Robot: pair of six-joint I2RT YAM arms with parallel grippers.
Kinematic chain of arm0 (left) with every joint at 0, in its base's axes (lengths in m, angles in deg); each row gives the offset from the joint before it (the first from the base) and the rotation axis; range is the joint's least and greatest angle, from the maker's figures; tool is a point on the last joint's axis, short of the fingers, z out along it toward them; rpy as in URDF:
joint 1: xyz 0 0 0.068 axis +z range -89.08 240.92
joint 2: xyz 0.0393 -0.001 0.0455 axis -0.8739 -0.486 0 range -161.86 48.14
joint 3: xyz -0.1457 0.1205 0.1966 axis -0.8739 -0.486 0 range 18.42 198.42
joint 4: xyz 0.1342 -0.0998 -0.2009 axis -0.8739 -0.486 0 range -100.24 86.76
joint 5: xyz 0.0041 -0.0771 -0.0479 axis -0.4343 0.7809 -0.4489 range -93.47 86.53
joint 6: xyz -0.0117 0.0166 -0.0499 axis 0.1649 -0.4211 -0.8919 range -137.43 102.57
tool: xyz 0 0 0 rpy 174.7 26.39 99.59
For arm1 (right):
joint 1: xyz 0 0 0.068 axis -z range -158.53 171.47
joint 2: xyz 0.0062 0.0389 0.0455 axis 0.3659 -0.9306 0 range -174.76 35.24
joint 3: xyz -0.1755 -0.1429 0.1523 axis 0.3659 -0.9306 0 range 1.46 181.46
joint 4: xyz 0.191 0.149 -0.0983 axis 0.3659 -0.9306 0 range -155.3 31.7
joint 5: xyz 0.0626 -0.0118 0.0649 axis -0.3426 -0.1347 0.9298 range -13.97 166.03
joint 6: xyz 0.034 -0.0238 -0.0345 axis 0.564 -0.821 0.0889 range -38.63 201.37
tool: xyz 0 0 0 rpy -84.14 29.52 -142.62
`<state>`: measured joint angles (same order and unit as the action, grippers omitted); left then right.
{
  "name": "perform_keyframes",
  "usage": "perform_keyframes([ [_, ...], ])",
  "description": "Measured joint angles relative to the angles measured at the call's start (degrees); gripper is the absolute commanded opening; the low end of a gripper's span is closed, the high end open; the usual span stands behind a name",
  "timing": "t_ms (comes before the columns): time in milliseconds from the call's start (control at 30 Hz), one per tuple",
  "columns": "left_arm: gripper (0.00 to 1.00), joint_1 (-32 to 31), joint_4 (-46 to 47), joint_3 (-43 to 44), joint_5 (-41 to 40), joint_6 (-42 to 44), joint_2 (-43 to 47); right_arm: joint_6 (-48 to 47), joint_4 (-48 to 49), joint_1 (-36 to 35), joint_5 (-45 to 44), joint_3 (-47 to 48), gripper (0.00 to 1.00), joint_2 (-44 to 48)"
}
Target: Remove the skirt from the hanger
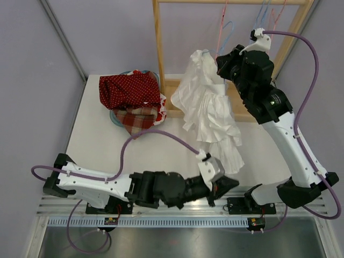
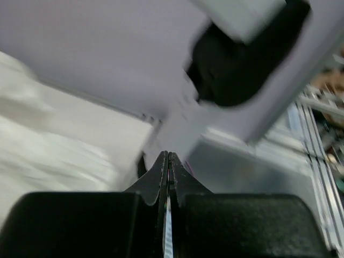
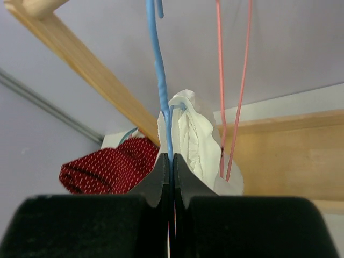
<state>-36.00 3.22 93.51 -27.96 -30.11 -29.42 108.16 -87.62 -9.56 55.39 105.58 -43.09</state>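
A white ruffled skirt (image 1: 209, 107) hangs on a blue wire hanger (image 3: 160, 80) at the wooden rack (image 1: 157, 48). Its hem reaches down toward the table's near edge. My right gripper (image 1: 221, 67) is up at the skirt's top, shut on the blue hanger wire just below the hook; the right wrist view shows the wire between the jaws (image 3: 168, 157) and the bunched skirt waist (image 3: 193, 129) just beyond. My left gripper (image 1: 232, 183) is low, just below the hem, shut and apparently empty (image 2: 167, 154). The white skirt hangs just behind it.
A basket (image 1: 114, 115) at the left holds a red polka-dot cloth (image 1: 129, 88) and a plaid cloth (image 1: 137, 118). Pink hangers (image 3: 220, 80) and further blue ones (image 1: 266, 13) hang on the rack's bar. The right arm's base (image 1: 293, 193) stands close to the left gripper.
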Motion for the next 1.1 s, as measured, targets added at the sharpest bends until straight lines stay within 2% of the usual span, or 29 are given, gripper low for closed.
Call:
perform_keyframes([
  [100,0.0,-5.05,-1.88,-5.46,1.49,-2.97,-0.28,-0.68,2.97,0.24,-4.31,0.37,0.0,-2.29],
  [267,0.02,-8.37,-5.68,-10.1,-1.27,-7.21,-0.26,-0.7,4.59,0.33,-7.08,0.9,0.0,-3.87],
  [367,0.34,-9.42,-8.81,-10.05,-5.9,-7.87,0.87,-1.49,4.96,0.35,-3.61,1.33,0.0,-3.76],
  [433,0.44,-9.7,-11.82,-9.73,-9.84,-7.54,3.1,-3.13,5.51,0.55,2.54,1.33,0.0,-3.28],
  [567,0.48,-9.51,-15.19,-7.98,-17.99,-4.76,9.11,-5.25,4.79,0.59,13.18,1.25,0.0,-1.77],
  [667,0.58,-8.52,-14.75,-6.67,-22.67,-0.11,13.77,-5.57,5.07,0.59,17.44,-2.08,0.0,1.75],
  [767,0.74,-5.33,-12.76,-4.57,-24.79,5.29,15.98,-5.27,5.66,0.59,21.4,-7.78,0.0,6.82],
  [867,0.81,1.03,-10.23,-3.78,-24.48,9.94,16.96,-5.14,5.95,0.61,27.02,-11.47,0.0,10.16],
  [1100,0.9,25.97,-13.07,-3.76,-15.69,13.35,20.24,-6.21,4.09,0.59,37.22,-14.82,0.0,16.28],
])
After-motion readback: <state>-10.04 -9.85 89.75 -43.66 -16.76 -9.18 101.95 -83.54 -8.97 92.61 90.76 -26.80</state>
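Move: The left hand, shut and empty, stands low behind the skirt; the skirt's waist end still on the light-blue hanger is about 43 cm ahead, 9 cm to its left and slightly higher, while the loose ruffles hang some 15 cm ahead, 2 cm left and 10 cm below. From the right hand, which already pinches that hanger, this waist end lies roughly 10 cm ahead, 7 cm left and 5 cm lower; the red dotted cloth pile is about 7 cm ahead, 38 cm left and 40 cm below. The left hand first dips back and down about 11 cm behind the skirt, then climbs again and sweeps forward and left towards the waist end still on the hanger, ending some 20 cm forward and 20 cm left of its start, turned about 45 degrees counter-clockwise with its shut fingers now spread wide. The right hand keeps its pinch on the hanger and, after a small nudge forward, draws it back about 15 cm and a little left while turning it counter-clockwise, which swings that end round in front of the open left fingers. ##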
